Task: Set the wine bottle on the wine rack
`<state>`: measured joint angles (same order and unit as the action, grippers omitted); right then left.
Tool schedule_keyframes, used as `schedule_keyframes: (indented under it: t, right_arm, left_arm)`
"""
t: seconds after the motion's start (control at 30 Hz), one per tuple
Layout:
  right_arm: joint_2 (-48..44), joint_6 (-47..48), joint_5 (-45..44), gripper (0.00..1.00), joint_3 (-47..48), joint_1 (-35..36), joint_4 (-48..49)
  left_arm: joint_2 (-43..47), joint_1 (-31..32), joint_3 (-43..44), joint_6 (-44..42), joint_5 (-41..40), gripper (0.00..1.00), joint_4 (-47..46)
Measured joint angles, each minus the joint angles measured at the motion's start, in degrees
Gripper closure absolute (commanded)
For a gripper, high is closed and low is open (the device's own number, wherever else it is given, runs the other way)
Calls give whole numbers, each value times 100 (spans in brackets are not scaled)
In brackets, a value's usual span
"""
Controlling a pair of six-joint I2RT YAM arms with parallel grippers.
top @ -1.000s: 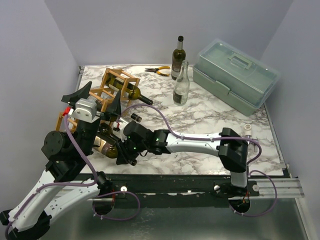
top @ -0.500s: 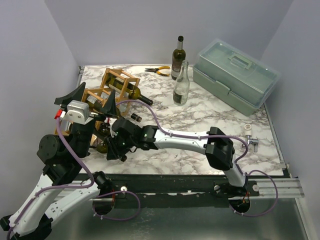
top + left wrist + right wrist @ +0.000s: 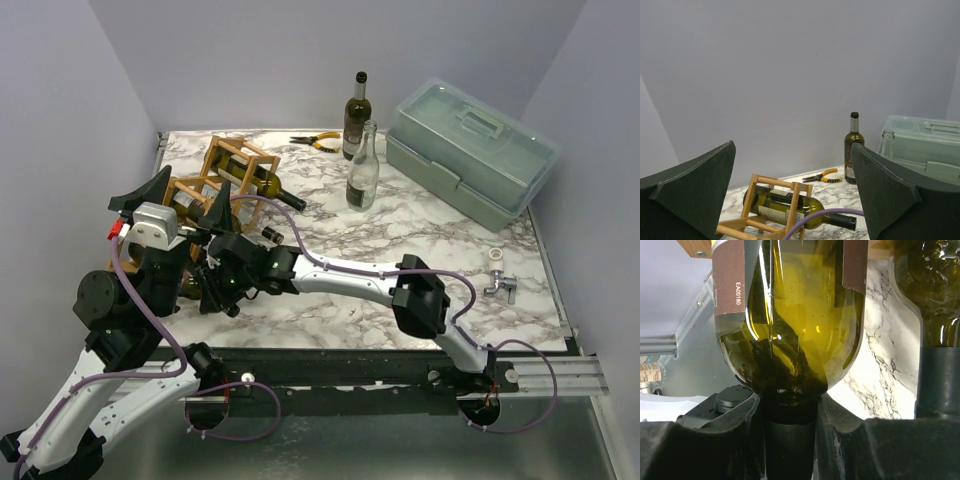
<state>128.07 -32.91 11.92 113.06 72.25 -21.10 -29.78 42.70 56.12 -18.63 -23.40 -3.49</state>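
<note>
The wine rack (image 3: 213, 163) of light wooden sticks stands at the table's left, with one green bottle (image 3: 262, 184) lying in its upper cell. My right gripper (image 3: 213, 290) is shut on the neck of an olive-green wine bottle (image 3: 790, 315) with a brown label, which lies on its side with its body toward the rack's lower front corner (image 3: 695, 247). In the top view my left arm hides most of that bottle. A second racked bottle's neck (image 3: 937, 370) lies alongside. My left gripper (image 3: 795, 200) hangs open above the rack, holding nothing.
A dark upright bottle (image 3: 356, 117) and a clear empty bottle (image 3: 363, 167) stand at the back centre. Yellow-handled pliers (image 3: 315, 142) lie behind the rack. A pale green toolbox (image 3: 468, 152) fills the back right. A small metal fitting (image 3: 499, 285) sits near the right edge.
My right arm has stretched further left, carrying the held bottle toward the rack's lower front, under the left arm. The left gripper has shifted slightly left and stays open.
</note>
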Motion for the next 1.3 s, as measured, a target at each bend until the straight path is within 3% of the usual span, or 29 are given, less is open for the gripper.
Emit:
schedule_keyframes:
  t: [0.23,0.6,0.77,0.97,1.13,1.3]
  right_arm:
    - [236,0,-9,99,345,-57,-85]
    - [619,111,-98,86,874,-94,-85]
    - [782,245,-131,68,1078,-105,-48]
    - [909,326,-208,30,1331,-111,52]
    - [885,431,-317,18,1390,-177,284]
    - [448,492,-393,12,632,-214,367]
  left_arm:
    - [15,-26,-15,13,0,1,-2]
    - [17,-37,-42,55,4,1,-2]
    - [22,-57,-61,66,7,1,-2]
    - [26,-72,-79,66,9,1,-2]
    - [26,-74,-103,63,9,1,-4]
    - [57,-87,-122,63,2,1,-2]
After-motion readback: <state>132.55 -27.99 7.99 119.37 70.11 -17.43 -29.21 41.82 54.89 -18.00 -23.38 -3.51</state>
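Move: The wine bottle is already held by its neck in the right hand, its body pointing left into the rack's near end; the slot it is being fed into has its middle about 10 cm to the left, 5 cm ahead and roughly level, perhaps 2 cm lower. A racked bottle beside it lies some 6 cm ahead, 3 cm left and 5 cm lower. From the idle left hand, the slot is about 17 cm left, 2 cm back and 35 cm below. The wine bottle, still pinched by its neck, is slid on into the rack's near slot by the right hand, going left and forward about 3 cm each way. The fingers then open wide and let go of the neck as the hand rises about 2 cm and continues forward, tilting up some 10 degrees, before starting to draw back to the right by 2 cm. ##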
